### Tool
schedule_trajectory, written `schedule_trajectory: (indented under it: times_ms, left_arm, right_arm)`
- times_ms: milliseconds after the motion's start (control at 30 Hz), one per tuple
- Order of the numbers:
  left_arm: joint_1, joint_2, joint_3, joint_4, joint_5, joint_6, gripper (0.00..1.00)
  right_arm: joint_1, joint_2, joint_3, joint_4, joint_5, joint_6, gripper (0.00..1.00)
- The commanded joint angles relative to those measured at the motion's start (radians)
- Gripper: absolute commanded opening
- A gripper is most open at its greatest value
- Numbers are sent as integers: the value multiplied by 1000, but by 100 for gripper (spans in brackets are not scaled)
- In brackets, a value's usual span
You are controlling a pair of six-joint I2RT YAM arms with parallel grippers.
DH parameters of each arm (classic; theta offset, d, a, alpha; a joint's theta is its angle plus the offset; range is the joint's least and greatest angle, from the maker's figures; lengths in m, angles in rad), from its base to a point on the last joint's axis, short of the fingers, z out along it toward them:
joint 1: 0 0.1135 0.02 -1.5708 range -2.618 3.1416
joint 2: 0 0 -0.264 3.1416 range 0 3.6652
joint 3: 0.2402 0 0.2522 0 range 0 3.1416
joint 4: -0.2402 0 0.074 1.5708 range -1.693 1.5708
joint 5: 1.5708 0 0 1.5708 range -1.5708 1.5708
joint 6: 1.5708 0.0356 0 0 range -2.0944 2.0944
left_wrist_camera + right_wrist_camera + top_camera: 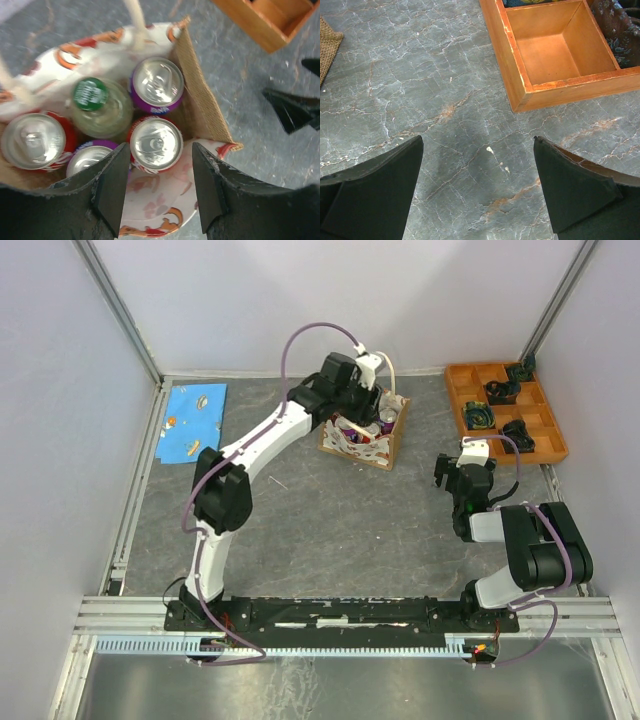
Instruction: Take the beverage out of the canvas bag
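Observation:
The canvas bag (362, 443) stands at the back middle of the table, cream with a red-and-brown print. In the left wrist view the canvas bag (165, 200) holds several drinks: a red can (155, 142), a purple can (157, 83), a green-capped bottle (92, 97), another red can (33, 141) and another purple can (86, 160). My left gripper (160, 152) hovers open over the bag, its jaws either side of the nearest red can, above its top. My right gripper (477, 142) is open and empty over bare table.
An orange compartment tray (455, 400) with dark items stands at the back right; its corner (517, 85) is just ahead of my right gripper. A blue cloth (193, 420) lies at the back left. The right gripper's black fingers (290, 107) show right of the bag.

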Motion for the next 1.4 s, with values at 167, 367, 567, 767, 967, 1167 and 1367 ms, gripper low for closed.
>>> schedule_trajectory:
  times_ms: [167,367,567,767,967,1167,1367]
  left_arm:
    - [-66,21,35,-59,-73,106,66]
    - [-79,51,43,-65,-151,98,85]
    - [-82,91,80,-73,-206,92,85]
    - [-84,150,135,-88,-210,104,85]
    - [-83,187,171,-132,-211,113,85]
    - [-84,215,172,-170,-200,115,84]
    - [-90,227,166,-192,-162,125,81]
  right_arm:
    - [1,0,31,22,-6,-15,99]
    - [1,0,31,22,-7,-13,99]
    - [1,0,31,22,-6,-13,99]
    - [1,-1,30,22,-6,-14,99]
    - [1,-1,31,22,-6,-14,99]
    - [1,0,31,22,-7,-14,99]
    - [-1,0,30,22,-6,-15,99]
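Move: The red Coke can nearest the left hand stands in the bag about 14 cm below it, some 2 cm to its right and level in reach. From the same hand, a purple Fanta can lies about 4 cm ahead and 7 cm right, and the green-capped bottle 6 cm straight ahead. A second Fanta can is 2 cm ahead and 4 cm left. From the right hand, the Coke can is some 8 cm ahead and 21 cm left. Left hand sinks about 7 cm into the bag towards the Coke can, tipping steeper and opening its fingers wider. ##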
